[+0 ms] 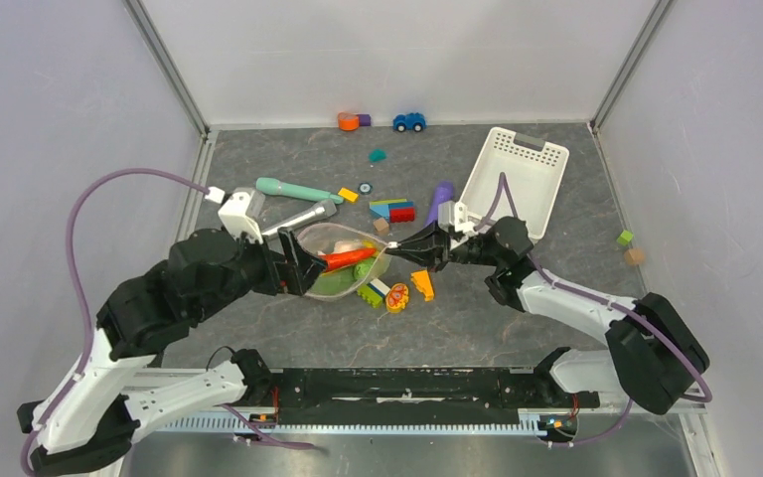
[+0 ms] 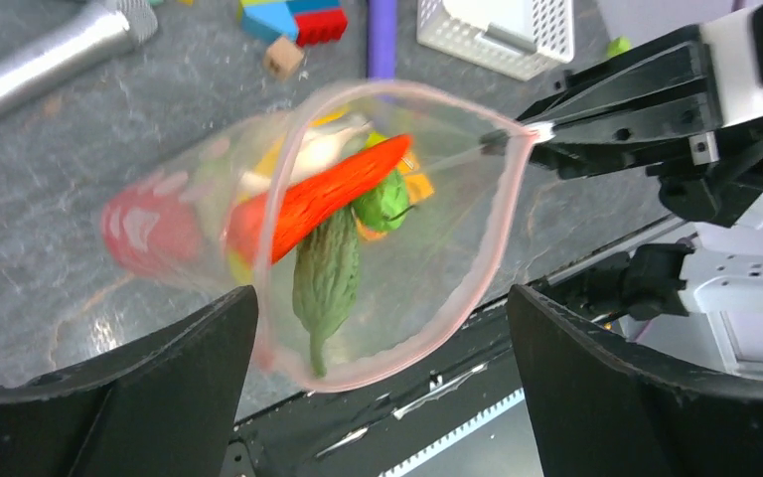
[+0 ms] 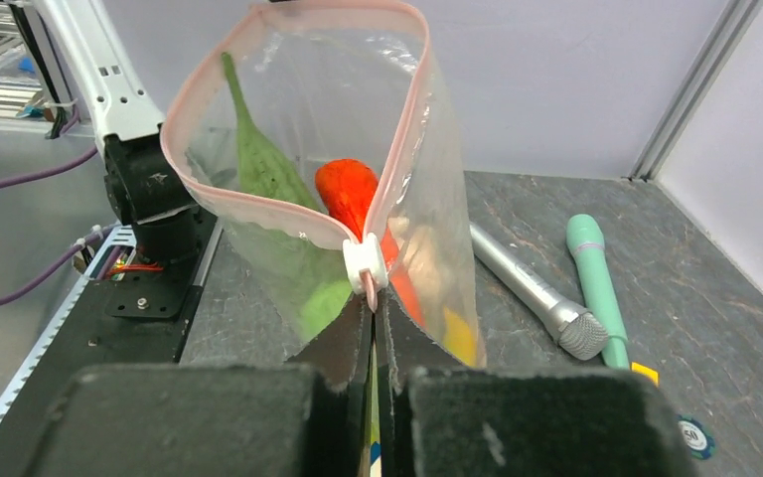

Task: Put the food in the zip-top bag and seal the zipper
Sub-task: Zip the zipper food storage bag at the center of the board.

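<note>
The zip-top bag (image 1: pixel 343 260) hangs between both arms with its mouth gaping. Inside lie an orange-red carrot (image 2: pixel 333 194), a long green cucumber (image 2: pixel 326 278), a red tomato (image 2: pixel 149 229) and a beige piece (image 2: pixel 323 149). The pink zipper (image 2: pixel 497 248) rings the mouth. My left gripper (image 2: pixel 380 298) is open, with its fingers (image 2: pixel 189 378) standing either side of the mouth's near end without pinching it. My right gripper (image 3: pixel 374 303) is shut on the zipper's end, just under the white slider (image 3: pixel 365 260). From the right wrist, the carrot (image 3: pixel 350 189) and cucumber (image 3: pixel 258 164) show through the bag.
A white slotted basket (image 1: pixel 517 174) lies at the back right. A silver microphone (image 1: pixel 298 217), a teal stick (image 1: pixel 293 189), a purple stick (image 1: pixel 441 199) and building blocks (image 1: pixel 394 210) lie behind the bag. Small toy pieces (image 1: pixel 397 295) sit under it, and a blue car (image 1: pixel 409 121) stands by the back wall.
</note>
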You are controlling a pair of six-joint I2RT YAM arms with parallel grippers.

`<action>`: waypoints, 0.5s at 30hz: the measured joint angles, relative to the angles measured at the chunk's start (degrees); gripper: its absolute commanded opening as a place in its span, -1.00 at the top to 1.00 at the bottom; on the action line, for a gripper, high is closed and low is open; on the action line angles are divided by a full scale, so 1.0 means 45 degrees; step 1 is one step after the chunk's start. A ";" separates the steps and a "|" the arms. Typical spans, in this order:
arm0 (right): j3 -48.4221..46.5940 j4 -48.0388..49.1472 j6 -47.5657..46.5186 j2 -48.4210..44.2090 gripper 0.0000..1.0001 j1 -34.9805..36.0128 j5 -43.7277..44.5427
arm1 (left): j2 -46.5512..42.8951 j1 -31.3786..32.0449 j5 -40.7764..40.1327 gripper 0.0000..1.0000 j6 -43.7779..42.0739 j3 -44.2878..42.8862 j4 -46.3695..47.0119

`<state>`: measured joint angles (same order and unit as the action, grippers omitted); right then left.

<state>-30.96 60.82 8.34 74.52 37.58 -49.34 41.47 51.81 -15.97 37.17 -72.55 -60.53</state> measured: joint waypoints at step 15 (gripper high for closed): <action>-0.3240 -0.6989 -0.2157 -0.0607 1.00 -0.0024 0.0107 | 0.3512 0.0000 0.1341 -0.99 -0.2599 -0.4080 0.0418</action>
<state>-45.54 29.36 -1.37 71.79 37.47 -48.86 57.28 51.81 -9.93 25.47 -90.91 -58.65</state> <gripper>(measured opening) 0.010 0.994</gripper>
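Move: The bag's white slider lies about 15 cm to the right of the open left hand, 5 cm ahead and some 6 cm lower. The carrot in the bag's open mouth is roughly 6 cm ahead of the left hand, 6 cm right and 14 cm down; the green block on the table is about 7 cm ahead, 10 cm right and 30 cm down. From the right hand, pinching the zipper's end, the slider sits 2 cm left, level fore and aft, 1 cm up. The left hand, already free of the bag and wide open, climbs about 7 cm while easing forward, then swings some 5 cm right over the bag, closing sideways on the slider end, its fingers lifting a little and turning about 10 degrees clockwise. The right hand keeps its pinch on the zipper's end beside the slider and carries it a couple of centimetres forward and up, its left-pointing fingers dipping about 10 degrees. ##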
